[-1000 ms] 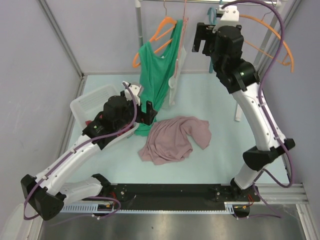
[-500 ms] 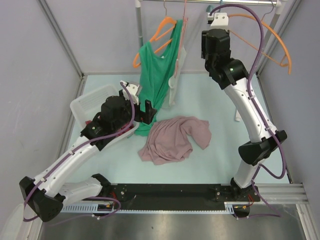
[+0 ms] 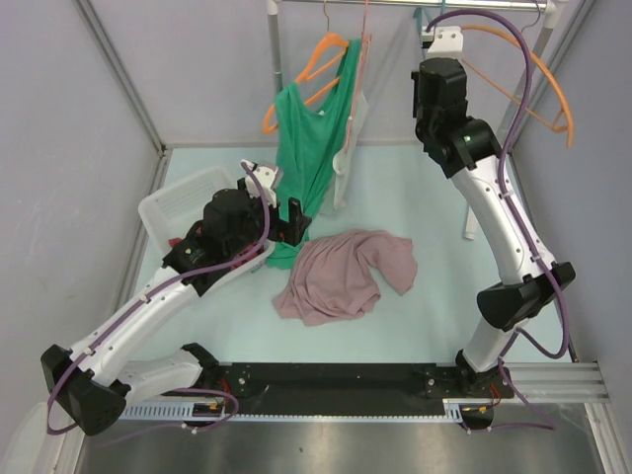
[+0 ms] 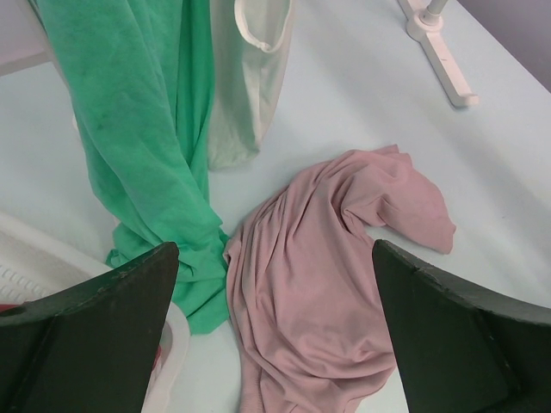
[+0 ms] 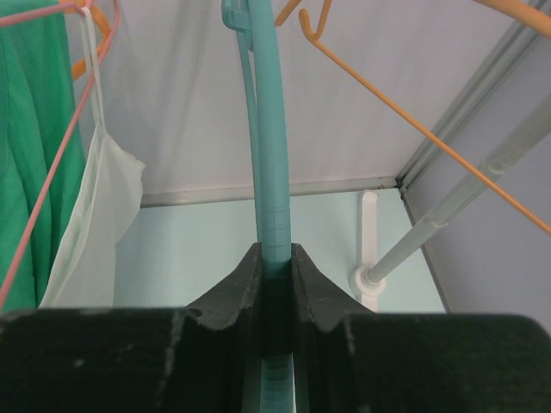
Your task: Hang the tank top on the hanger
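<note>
The pink-mauve tank top (image 3: pixel 341 275) lies crumpled on the table's middle; the left wrist view shows it (image 4: pixel 336 284) straight below. My left gripper (image 3: pixel 281 204) hovers above its left edge, open, with nothing between the jaws (image 4: pixel 274 254). My right gripper (image 3: pixel 433 71) is raised to the rail at the back right. In the right wrist view it (image 5: pixel 275 254) is shut on the thin teal hanger (image 5: pixel 269 129), whose bar runs up between the jaws to the hook on the rail.
A green tank top (image 3: pixel 306 138) hangs on an orange hanger from the rail and trails onto the table beside a white garment (image 3: pixel 351 148). Another orange hanger hangs right of the teal one. A white basket (image 3: pixel 183 202) sits left. The rack's foot (image 3: pixel 471 227) stands at the right.
My right gripper has moved to the right along the rail and closed from open onto the teal hanger. The left arm and the tank top have stayed put.
</note>
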You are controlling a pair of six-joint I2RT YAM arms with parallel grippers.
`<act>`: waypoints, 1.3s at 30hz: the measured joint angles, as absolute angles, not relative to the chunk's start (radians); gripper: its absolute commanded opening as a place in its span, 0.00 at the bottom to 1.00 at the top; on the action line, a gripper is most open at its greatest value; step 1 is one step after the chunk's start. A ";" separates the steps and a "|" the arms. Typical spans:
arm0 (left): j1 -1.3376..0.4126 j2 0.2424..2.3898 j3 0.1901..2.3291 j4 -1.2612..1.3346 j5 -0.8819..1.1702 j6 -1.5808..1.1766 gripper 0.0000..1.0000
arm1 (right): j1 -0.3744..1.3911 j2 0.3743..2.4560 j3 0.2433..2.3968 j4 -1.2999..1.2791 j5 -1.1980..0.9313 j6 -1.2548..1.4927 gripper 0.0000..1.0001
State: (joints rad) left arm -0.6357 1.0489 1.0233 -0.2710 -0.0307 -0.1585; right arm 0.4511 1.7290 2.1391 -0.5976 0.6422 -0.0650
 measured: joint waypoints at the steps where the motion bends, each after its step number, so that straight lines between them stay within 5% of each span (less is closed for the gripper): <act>1: -0.636 1.049 1.023 -0.271 -0.031 -0.159 1.00 | 0.450 1.727 2.139 -0.596 0.642 -0.065 0.00; 16: -0.636 1.052 1.021 -0.271 -0.030 -0.159 0.99 | 0.455 1.671 2.132 -0.562 0.593 -0.085 0.00; 39: -0.655 1.063 1.017 -0.271 -0.068 -0.125 0.97 | 0.752 1.166 1.483 -0.703 0.696 0.094 0.00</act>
State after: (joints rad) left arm -0.6552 1.0626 1.0172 -0.2707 -0.0685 -0.1246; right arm 0.7525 1.1664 1.4826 -0.7033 0.6964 0.0937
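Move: The right hand already holds the blue hanger, still hooked over the rail, which runs about 6 cm ahead of the hand and 10 cm above it. The tank top lies spread on the table roughly 15 cm back, 15 cm to the left and 43 cm below. The white garment hangs 15 cm left and 5 cm ahead, 20 cm lower; the orange hanger is some 17 cm right, about level ahead. From the left hand the tank top is about 11 cm right, 2 cm ahead and 27 cm below. Keeping its closed grip on the blue hanger, the right hand first eases it up about 3.5 cm to free its hook from the rail. It then draws back some 16 cm, sinking about 11 cm from that high point, away from the rail and towards the tank top, while turning roughly 10 degrees counter-clockwise and ending tipped slightly down. ##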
